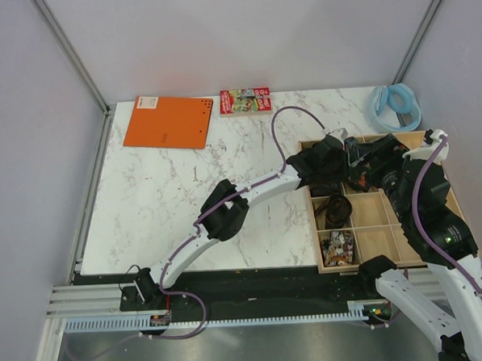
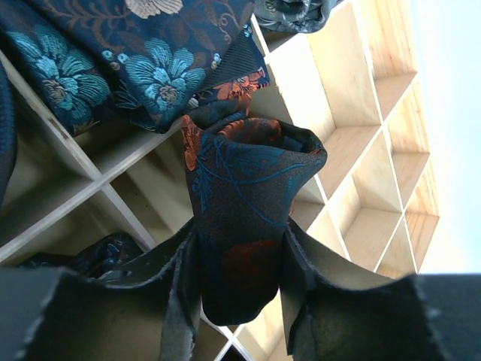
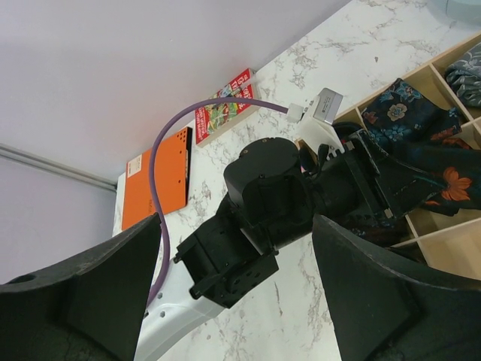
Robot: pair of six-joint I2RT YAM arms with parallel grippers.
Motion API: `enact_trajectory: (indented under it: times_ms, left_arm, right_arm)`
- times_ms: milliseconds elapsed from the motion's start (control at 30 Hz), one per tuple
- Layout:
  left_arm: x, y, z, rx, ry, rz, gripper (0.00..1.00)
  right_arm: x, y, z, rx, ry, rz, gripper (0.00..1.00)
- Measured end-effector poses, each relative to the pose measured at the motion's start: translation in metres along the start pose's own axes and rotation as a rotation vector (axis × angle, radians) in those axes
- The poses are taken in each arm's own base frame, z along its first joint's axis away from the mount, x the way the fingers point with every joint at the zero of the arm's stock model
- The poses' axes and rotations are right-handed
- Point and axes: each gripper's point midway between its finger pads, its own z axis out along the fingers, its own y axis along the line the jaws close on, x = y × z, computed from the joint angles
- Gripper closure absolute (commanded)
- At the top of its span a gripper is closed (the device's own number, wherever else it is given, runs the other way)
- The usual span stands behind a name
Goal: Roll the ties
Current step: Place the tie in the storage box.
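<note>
A tie rolled into a coil [image 2: 244, 203], black with orange-red flowers and teal lines, sits between the fingers of my left gripper [image 2: 239, 286], which is opening around it above the compartments of the wooden tray [image 2: 361, 150]. A dark tie with blue flowers [image 2: 113, 60] lies draped over the tray's far dividers. In the top view my left gripper [image 1: 329, 164] is at the tray's back left corner. My right gripper [image 1: 378, 169] hovers beside it, open and holding nothing [image 3: 237, 293]. Coiled ties sit in two compartments [image 1: 337, 212] [image 1: 337, 246].
The wooden tray [image 1: 372, 222] fills the table's right side. An orange notebook [image 1: 169, 122] and a small colourful book [image 1: 245, 100] lie at the back edge. A pale blue ring [image 1: 395, 104] sits at the back right corner. A grey coiled tie [image 3: 466, 75] rests in a far compartment.
</note>
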Motion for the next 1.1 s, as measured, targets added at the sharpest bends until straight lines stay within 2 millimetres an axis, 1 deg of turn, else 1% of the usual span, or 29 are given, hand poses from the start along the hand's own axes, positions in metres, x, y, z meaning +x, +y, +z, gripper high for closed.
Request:
enact_trajectory:
  times_ms: [67, 100, 167, 200, 333, 500, 800, 933, 1100]
  left_arm:
    - [0.000, 0.000, 0.000, -0.001, 0.001, 0.004, 0.46]
    - [0.000, -0.001, 0.000, 0.000, 0.002, 0.008, 0.41]
    - [0.001, -0.004, -0.001, 0.007, 0.001, 0.021, 0.34]
    - [0.001, -0.006, -0.002, 0.007, 0.000, 0.031, 0.28]
    - [0.002, -0.013, -0.005, 0.009, 0.000, 0.067, 0.27]
    - [0.003, -0.012, -0.007, 0.003, 0.005, 0.087, 0.23]
    - [0.002, -0.017, -0.010, 0.003, 0.003, 0.114, 0.09]
    - [-0.001, -0.017, -0.016, -0.019, 0.000, 0.131, 0.05]
    - [-0.009, -0.016, -0.027, -0.053, -0.006, 0.151, 0.03]
  right_arm:
    - [0.000, 0.000, 0.000, -0.001, 0.001, 0.000, 0.11]
    - [0.000, 0.000, 0.000, -0.001, 0.001, 0.001, 0.11]
    - [0.000, 0.000, 0.000, -0.002, 0.002, 0.003, 0.11]
    - [0.000, 0.001, 0.000, -0.003, 0.003, 0.004, 0.11]
    - [0.001, 0.001, 0.000, -0.006, 0.006, 0.010, 0.11]
    - [0.002, 0.003, -0.001, -0.013, 0.013, 0.015, 0.11]
    - [0.003, 0.004, -0.001, -0.019, 0.020, 0.028, 0.11]
    - [0.004, 0.005, -0.001, -0.021, 0.022, 0.032, 0.11]
    - [0.004, 0.006, -0.001, -0.025, 0.026, 0.035, 0.11]
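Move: The left hand still pinches the rolled tie right over its place in the storage box, an empty compartment whose middle is some 3 cm to the right, 2 cm ahead and 4 cm below. One compartment farther out (about 9 cm beyond it) lies the blue flowered tie, with the grey tie another 9 cm right of that one; the dark tie fills the compartment about 9 cm left of the empty one. From the right hand, that compartment is roughly 9 cm ahead, 7 cm right and 31 cm down. The left fingers spread from about half open to almost fully open and let go of the rolled tie in its compartment, while the hand eases back about a centimetre and starts to lift. It then keeps rising, clear of the roll, to about 3 cm up in all, drifting a centimetre or two left at the end as the wrist tilts a little under ten degrees. ##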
